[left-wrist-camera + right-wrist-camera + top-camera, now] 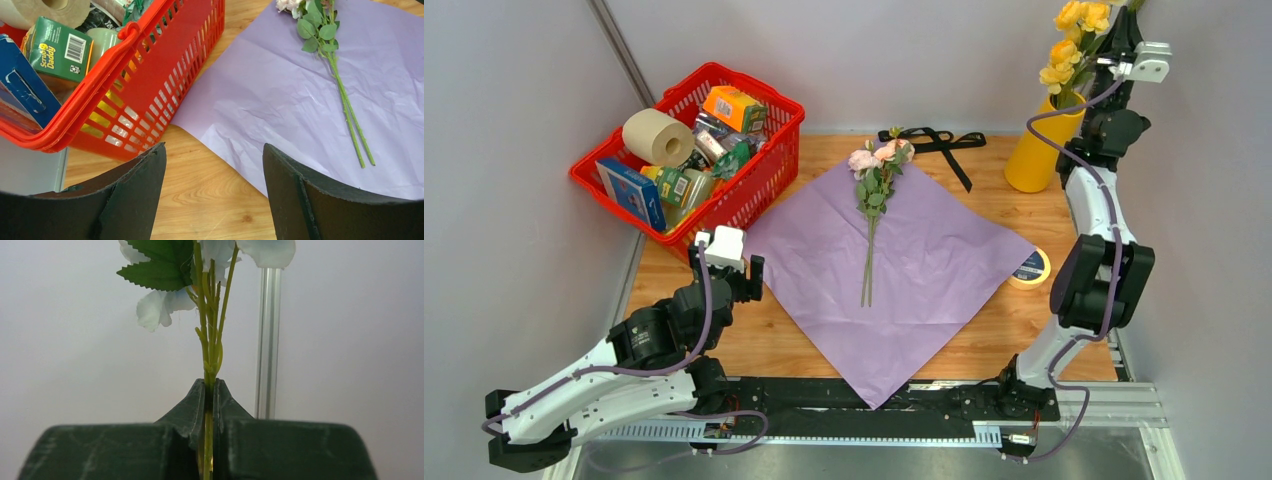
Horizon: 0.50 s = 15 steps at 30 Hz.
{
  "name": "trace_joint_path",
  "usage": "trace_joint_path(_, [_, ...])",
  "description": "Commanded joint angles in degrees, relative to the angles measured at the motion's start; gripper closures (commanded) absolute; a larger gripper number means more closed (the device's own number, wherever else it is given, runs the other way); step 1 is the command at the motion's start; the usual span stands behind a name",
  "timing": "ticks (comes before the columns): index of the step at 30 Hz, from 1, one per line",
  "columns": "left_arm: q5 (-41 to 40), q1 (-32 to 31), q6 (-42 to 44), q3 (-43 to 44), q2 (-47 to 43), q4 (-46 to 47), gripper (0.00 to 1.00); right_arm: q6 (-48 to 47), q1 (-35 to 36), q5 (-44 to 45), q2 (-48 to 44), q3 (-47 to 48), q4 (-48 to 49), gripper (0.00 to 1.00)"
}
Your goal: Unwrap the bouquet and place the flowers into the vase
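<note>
The bouquet lies undone: its lilac wrapping paper (924,260) is spread flat on the table and the black ribbon (934,140) lies behind it. Pink flowers (871,190) with long green stems (347,107) rest on the paper (285,85). The yellow vase (1042,150) stands at the back right with yellow flowers (1069,45) in it. High above it, my right gripper (1122,32) is shut on a green stem (210,355) of a pale blue flower (160,307). My left gripper (214,150) stands open over bare wood by the paper's left edge, holding nothing.
A red basket (754,190) with a paper roll (657,137) and boxes sits at the back left, close to my left gripper (729,265). A yellow tape ring (1031,267) lies right of the paper. Grey walls close in both sides.
</note>
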Motion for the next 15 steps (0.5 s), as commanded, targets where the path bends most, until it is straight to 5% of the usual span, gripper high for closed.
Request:
trace_joint_path(1, [-0.5, -0.1, 1.0, -0.2, 0.0, 1.5, 0.21, 0.6, -0.1, -2.9, 3.8, 4.2, 3.2, 1.0])
trace_joint_path(15, [-0.5, -0.1, 1.1, -0.4, 0.6, 1.8, 0.21, -4.9, -0.1, -4.5, 7.0, -1.1, -1.3, 1.0])
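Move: I hold the blue flowers upright in my right hand. The middle of the yellow vase is about 6 cm ahead and some 41 cm below, practically in line sideways. The yellow flowers standing in it have their heads roughly 5 cm ahead, 4 cm left and 10 cm lower. The black ribbon lies about 13 cm ahead and 23 cm left, 54 cm down. From my left hand, the vase is some 35 cm ahead, 62 cm right and 12 cm lower. With my right fingers still shut on the stems, I bring the blue flowers down and forward together, about 5 cm each way, over the vase beside the yellow flowers. The forward part fades early while I keep sinking, and the steeply raised fingers tip forward by some 5 degrees. ##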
